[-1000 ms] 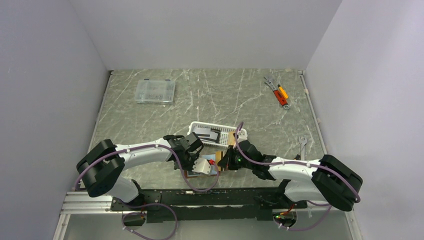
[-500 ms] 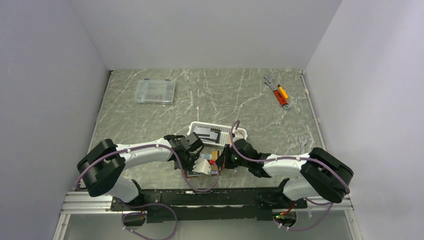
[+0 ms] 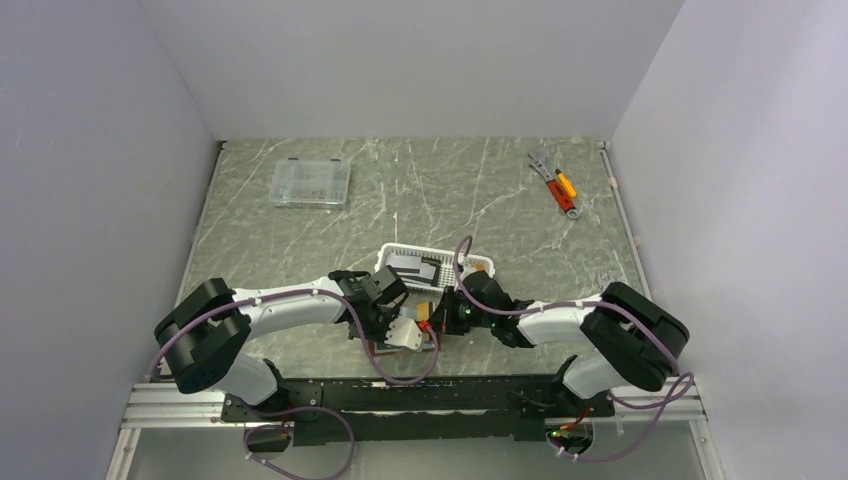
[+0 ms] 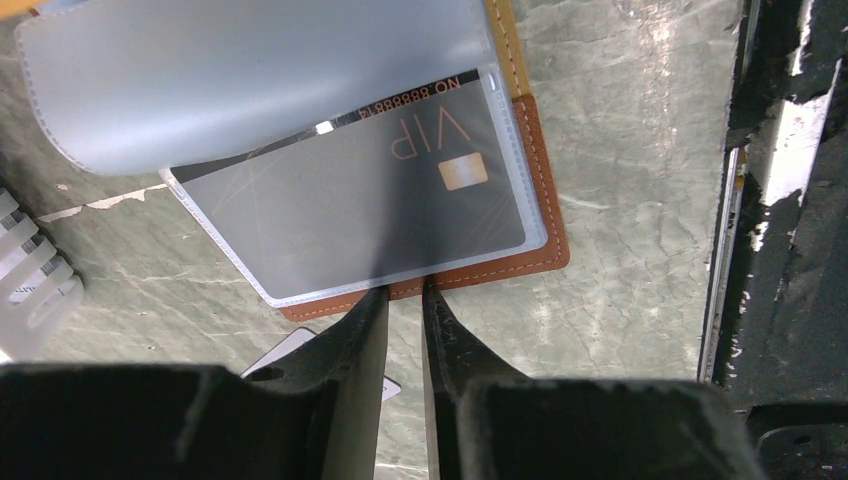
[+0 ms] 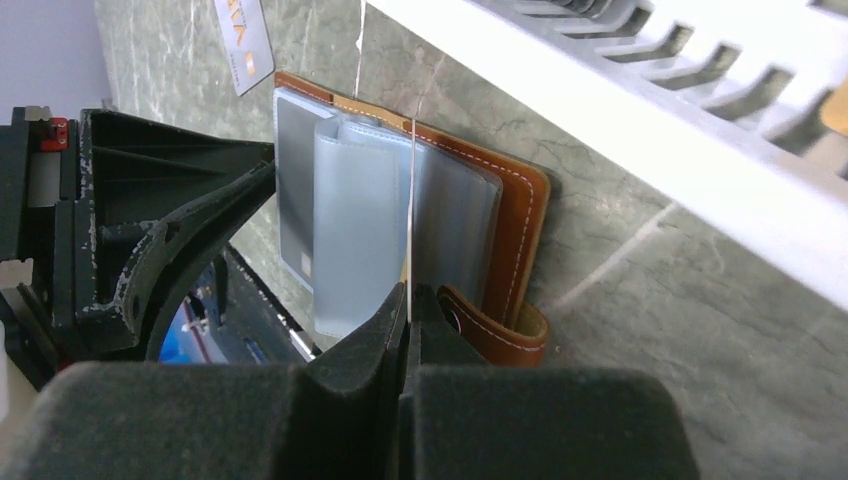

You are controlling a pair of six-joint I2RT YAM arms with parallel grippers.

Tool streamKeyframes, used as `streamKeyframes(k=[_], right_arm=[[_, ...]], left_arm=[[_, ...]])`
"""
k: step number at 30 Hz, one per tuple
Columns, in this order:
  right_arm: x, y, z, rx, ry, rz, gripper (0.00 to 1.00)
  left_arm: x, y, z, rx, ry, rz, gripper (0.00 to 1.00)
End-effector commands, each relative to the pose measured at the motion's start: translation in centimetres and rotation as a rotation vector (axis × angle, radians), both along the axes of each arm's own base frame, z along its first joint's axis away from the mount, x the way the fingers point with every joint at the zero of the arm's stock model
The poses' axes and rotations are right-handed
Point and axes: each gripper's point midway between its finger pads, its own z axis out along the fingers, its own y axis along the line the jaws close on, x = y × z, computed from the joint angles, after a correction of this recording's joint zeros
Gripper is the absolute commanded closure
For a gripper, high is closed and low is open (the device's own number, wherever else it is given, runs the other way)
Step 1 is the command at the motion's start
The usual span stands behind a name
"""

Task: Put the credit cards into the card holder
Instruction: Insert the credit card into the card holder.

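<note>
The brown leather card holder point(image 4: 545, 200) lies open on the table with its clear sleeves fanned up point(image 5: 355, 220). A black VIP card point(image 4: 380, 190) sits inside one sleeve. My left gripper point(image 4: 402, 292) points down at the holder's left edge, jaws a narrow gap apart with bare table between them. My right gripper point(image 5: 408, 292) is shut on a thin credit card point(image 5: 410, 200), seen edge-on, standing among the sleeves. A white card point(image 5: 243, 40) lies flat on the table beside the holder. In the top view both grippers point(image 3: 388, 325) point(image 3: 440, 320) meet over the holder point(image 3: 403, 336).
A white slotted basket point(image 3: 470, 262) with dark and grey cards in it stands just behind the holder. A clear compartment box point(image 3: 310, 182) is at the back left, hand tools point(image 3: 555, 185) at the back right. The black front rail point(image 4: 730, 250) runs close by.
My right arm has drawn in to the left, bringing its card closer over the holder's sleeves. The left gripper has stayed at the holder's edge.
</note>
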Motion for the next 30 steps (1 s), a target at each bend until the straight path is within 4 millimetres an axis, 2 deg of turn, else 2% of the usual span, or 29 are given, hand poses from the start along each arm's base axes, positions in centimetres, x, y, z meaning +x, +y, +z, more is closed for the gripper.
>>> streamKeyframes(k=[1, 7, 18, 23, 30], right_arm=[[-1.7, 0.3, -1.2, 0.006, 0.083, 0.117, 1.0], [-1.7, 0.6, -0.2, 0.035, 0.082, 0.18, 1.0], [-1.3, 2.7, 4.8, 0.151, -0.027, 0.3, 1.0], [-0.9, 3.6, 5.7, 0.177, -0.035, 0.317, 1.0], [-0.8, 4.5, 4.7, 0.161, -0.004, 0.337, 1.0]], left_arm=[[0.0, -0.5, -0.5, -0.012, -0.002, -0.027, 0.77], [0.0, -0.3, -0.6, -0.006, -0.01, -0.026, 0.77], [0.4, -0.4, -0.2, -0.01, -0.032, -0.03, 0.78], [0.7, -0.4, 0.6, -0.032, -0.057, -0.036, 0.78], [0.9, -0.4, 3.2, -0.122, -0.083, -0.024, 0.76]])
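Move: The right hand already pinches the gold card; the middle of the open card holder lies about 7 cm to its left, 2 cm back and 2 cm below. The white basket is some 12 cm straight ahead of the right hand, slightly lower. From the left hand, low at the holder's left edge, the holder's middle is roughly 8 cm right and level with it fore and aft, while a loose card lies about 3 cm ahead and 3 cm left. Still pinching the gold card, the right hand lifts about 4 cm and goes 3 cm left, turning counter-clockwise. ##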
